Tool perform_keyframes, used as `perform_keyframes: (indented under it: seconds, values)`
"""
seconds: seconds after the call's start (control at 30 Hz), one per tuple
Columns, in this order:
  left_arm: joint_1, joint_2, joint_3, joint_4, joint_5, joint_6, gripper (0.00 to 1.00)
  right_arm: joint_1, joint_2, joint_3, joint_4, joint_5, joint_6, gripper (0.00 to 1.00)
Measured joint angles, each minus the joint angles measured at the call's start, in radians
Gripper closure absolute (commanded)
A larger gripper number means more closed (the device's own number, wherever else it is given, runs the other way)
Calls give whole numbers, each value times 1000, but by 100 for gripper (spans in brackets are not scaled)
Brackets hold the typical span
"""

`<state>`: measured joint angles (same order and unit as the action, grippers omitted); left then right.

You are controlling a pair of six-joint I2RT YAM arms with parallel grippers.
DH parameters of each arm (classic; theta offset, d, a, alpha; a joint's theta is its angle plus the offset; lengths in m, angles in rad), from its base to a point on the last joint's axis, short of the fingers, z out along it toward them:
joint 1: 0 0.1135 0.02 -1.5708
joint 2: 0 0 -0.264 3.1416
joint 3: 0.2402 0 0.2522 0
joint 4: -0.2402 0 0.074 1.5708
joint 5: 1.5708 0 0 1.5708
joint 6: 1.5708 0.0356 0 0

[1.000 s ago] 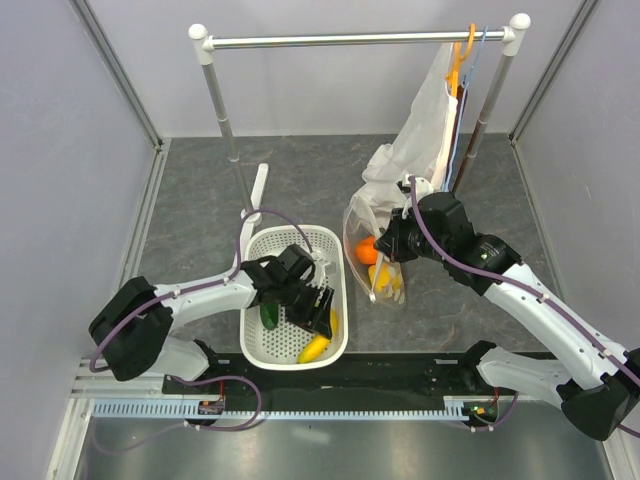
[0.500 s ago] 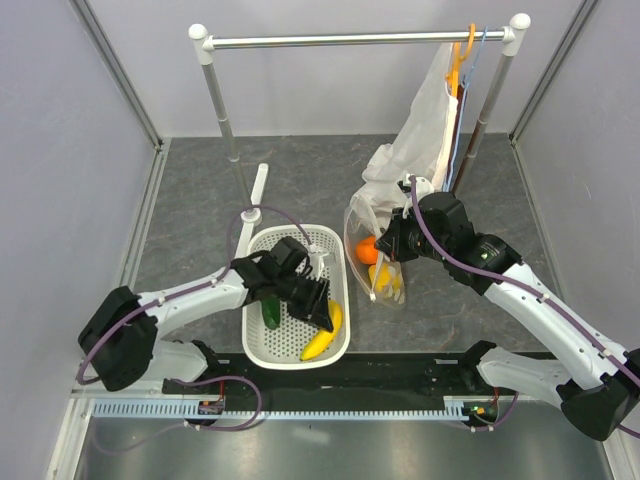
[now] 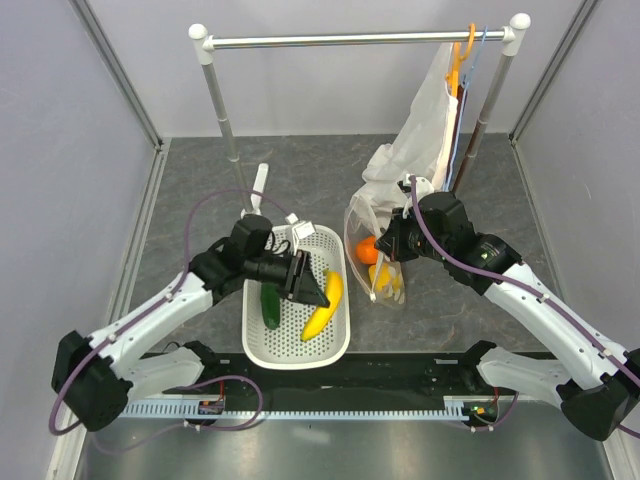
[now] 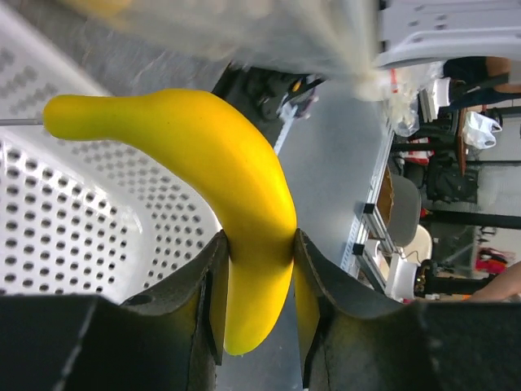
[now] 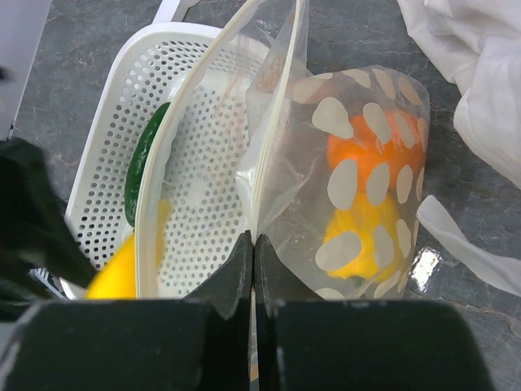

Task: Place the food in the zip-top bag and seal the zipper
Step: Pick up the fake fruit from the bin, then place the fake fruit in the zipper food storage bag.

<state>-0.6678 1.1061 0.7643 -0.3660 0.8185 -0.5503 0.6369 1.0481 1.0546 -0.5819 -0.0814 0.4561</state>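
Note:
My left gripper [image 3: 312,291] is shut on the yellow banana [image 3: 324,306] and holds it above the white basket [image 3: 262,350]; in the left wrist view the banana [image 4: 236,179] sits between the two fingers [image 4: 207,285]. The dark green cucumber [image 3: 270,306] lies in the basket. My right gripper [image 3: 388,247] is shut on the rim of the dotted zip-top bag [image 5: 366,187], pinching the zipper strip [image 5: 269,163] and holding the mouth open. The orange [image 5: 383,142] and the yellow bell pepper [image 5: 362,232] are inside the bag.
A clothes rail [image 3: 350,40] stands at the back with a white cloth [image 3: 420,130] on hangers at its right end, just behind the bag. The basket sits at the near edge between the arms.
My left gripper has lifted the banana out of the basket's bottom and raised it almost straight up. The right gripper and bag have stayed still.

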Motion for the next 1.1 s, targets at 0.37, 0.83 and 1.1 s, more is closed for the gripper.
perform_keyframes:
  seconds: [0.37, 0.83, 1.1]
  values:
    - [0, -123, 272, 112, -95, 4, 84, 0, 0, 0, -1, -1, 0, 100]
    - [-101, 76, 276, 517, -245, -227, 80, -11, 0, 0, 0, -28, 2, 100]
    - [-123, 74, 216, 661, -403, 49, 81, -13, 0, 0, -1, -54, 6, 100]
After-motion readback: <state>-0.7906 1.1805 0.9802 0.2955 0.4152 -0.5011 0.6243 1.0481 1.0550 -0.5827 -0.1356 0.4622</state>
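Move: Ahead and to the right of the left hand, which already has the banana clear of the bin, the zip-top bag's mouth opens some 13 cm forward, 9 cm right and about 4 cm lower. The orange fruit in the bag is about 15 cm ahead, 10 cm right and 11 cm down; the green cucumber is roughly 4 cm ahead, 13 cm left and 12 cm down. From the right hand, the mouth is about 3 cm ahead, 4 cm left and 8 cm below. Lifting first, almost straight up by about 15 cm, the left arm keeps its pinch on the banana, then carries it forward about 10 cm and 7 cm right, out past the bin's edge and high over the bag's open mouth. Its wrist rolls some 40 degrees as the fingers come up to level, swinging slightly forward. The right gripper stays put, shut on the bag's rim. ##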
